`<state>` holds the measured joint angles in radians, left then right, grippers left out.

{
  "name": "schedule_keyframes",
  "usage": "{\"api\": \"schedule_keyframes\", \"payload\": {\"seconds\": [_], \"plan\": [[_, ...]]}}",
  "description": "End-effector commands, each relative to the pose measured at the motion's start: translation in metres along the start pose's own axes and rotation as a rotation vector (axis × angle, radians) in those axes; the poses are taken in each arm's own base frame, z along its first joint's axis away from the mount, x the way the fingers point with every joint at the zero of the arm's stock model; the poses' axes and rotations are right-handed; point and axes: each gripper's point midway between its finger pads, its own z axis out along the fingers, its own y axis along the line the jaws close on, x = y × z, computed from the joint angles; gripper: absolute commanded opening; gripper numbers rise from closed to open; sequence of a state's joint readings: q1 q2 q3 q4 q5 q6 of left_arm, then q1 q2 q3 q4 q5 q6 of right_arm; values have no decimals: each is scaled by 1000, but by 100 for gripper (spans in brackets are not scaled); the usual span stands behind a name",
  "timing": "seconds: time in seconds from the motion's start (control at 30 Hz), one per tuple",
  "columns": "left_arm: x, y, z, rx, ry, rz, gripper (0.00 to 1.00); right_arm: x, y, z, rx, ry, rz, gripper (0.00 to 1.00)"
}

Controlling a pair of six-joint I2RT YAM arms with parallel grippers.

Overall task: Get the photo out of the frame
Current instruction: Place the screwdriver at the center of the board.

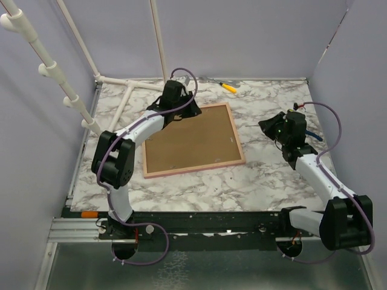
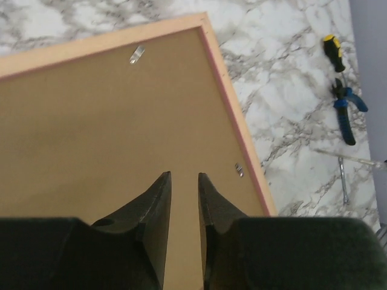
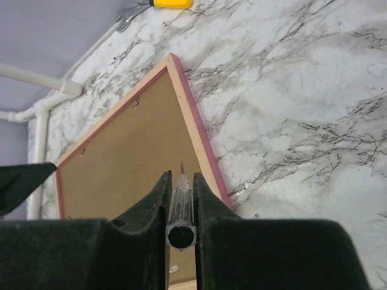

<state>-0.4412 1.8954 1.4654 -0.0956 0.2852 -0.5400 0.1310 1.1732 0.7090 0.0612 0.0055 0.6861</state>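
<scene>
The frame lies face down on the marble table, its brown back up and the pink border around it. The photo is hidden under that back. My left gripper hovers over the frame's far edge; in the left wrist view the left gripper stands open by a narrow gap above the brown back, with nothing between its fingers. Small metal clips sit along the frame's edges. To the right of the frame, my right gripper is shut on a clear-handled screwdriver whose tip points toward the frame.
A yellow-handled screwdriver lies at the back of the table. Blue-handled pliers and a thin metal tool lie at the table's right side. White pipes run along the back left corner. Grey walls close in the sides.
</scene>
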Motion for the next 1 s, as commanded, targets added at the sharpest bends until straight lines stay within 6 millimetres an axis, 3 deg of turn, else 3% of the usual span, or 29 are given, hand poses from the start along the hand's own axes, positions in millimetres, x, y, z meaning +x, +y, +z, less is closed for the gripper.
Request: {"api": "schedule_keyframes", "payload": {"seconds": [0.0,0.2,0.4,0.57,0.63,0.97], "plan": [[6,16,-35,-128,-45,16,28,14,-4,1,-57,77,126,0],[22,39,-70,-243,-84,-16,51,29,-35,7,-28,141,263,1],[36,71,-106,-420,-152,-91,86,43,-56,11,18,177,310,1],[49,92,-130,-538,-153,-123,92,49,-69,15,59,194,328,1],[52,97,-138,-568,-151,-140,98,52,-75,16,79,200,334,1],[79,123,-170,-659,-142,-169,99,74,-97,22,96,281,380,1]]}}
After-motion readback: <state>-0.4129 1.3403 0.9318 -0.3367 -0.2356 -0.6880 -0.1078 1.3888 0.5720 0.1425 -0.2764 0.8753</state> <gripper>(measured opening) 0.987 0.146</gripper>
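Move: The screwdriver sits in the right fingers; the bare marble spot it is bound for lies almost below them, about 15 cm down, 1 cm back and 2 cm right. From there the frame's right rail is roughly 8 cm left of the right hand and level with it, the blue pliers some 20 cm right and 2 cm ahead. The frame's left rail lies about 24 cm left of the empty left hand, 11 cm back and 14 cm below. The screwdriver, still gripped by the right hand, is lowered about 10 cm towards the bare marble right of the frame, drifting a little to the right as the wrist tips further down and rolls its left side up. Meanwhile the left hand draws away over the board, leftward and back by nearly 20 cm in all, swinging counter-clockwise some 30 degrees and opening its fingers fully above the board's left part. ##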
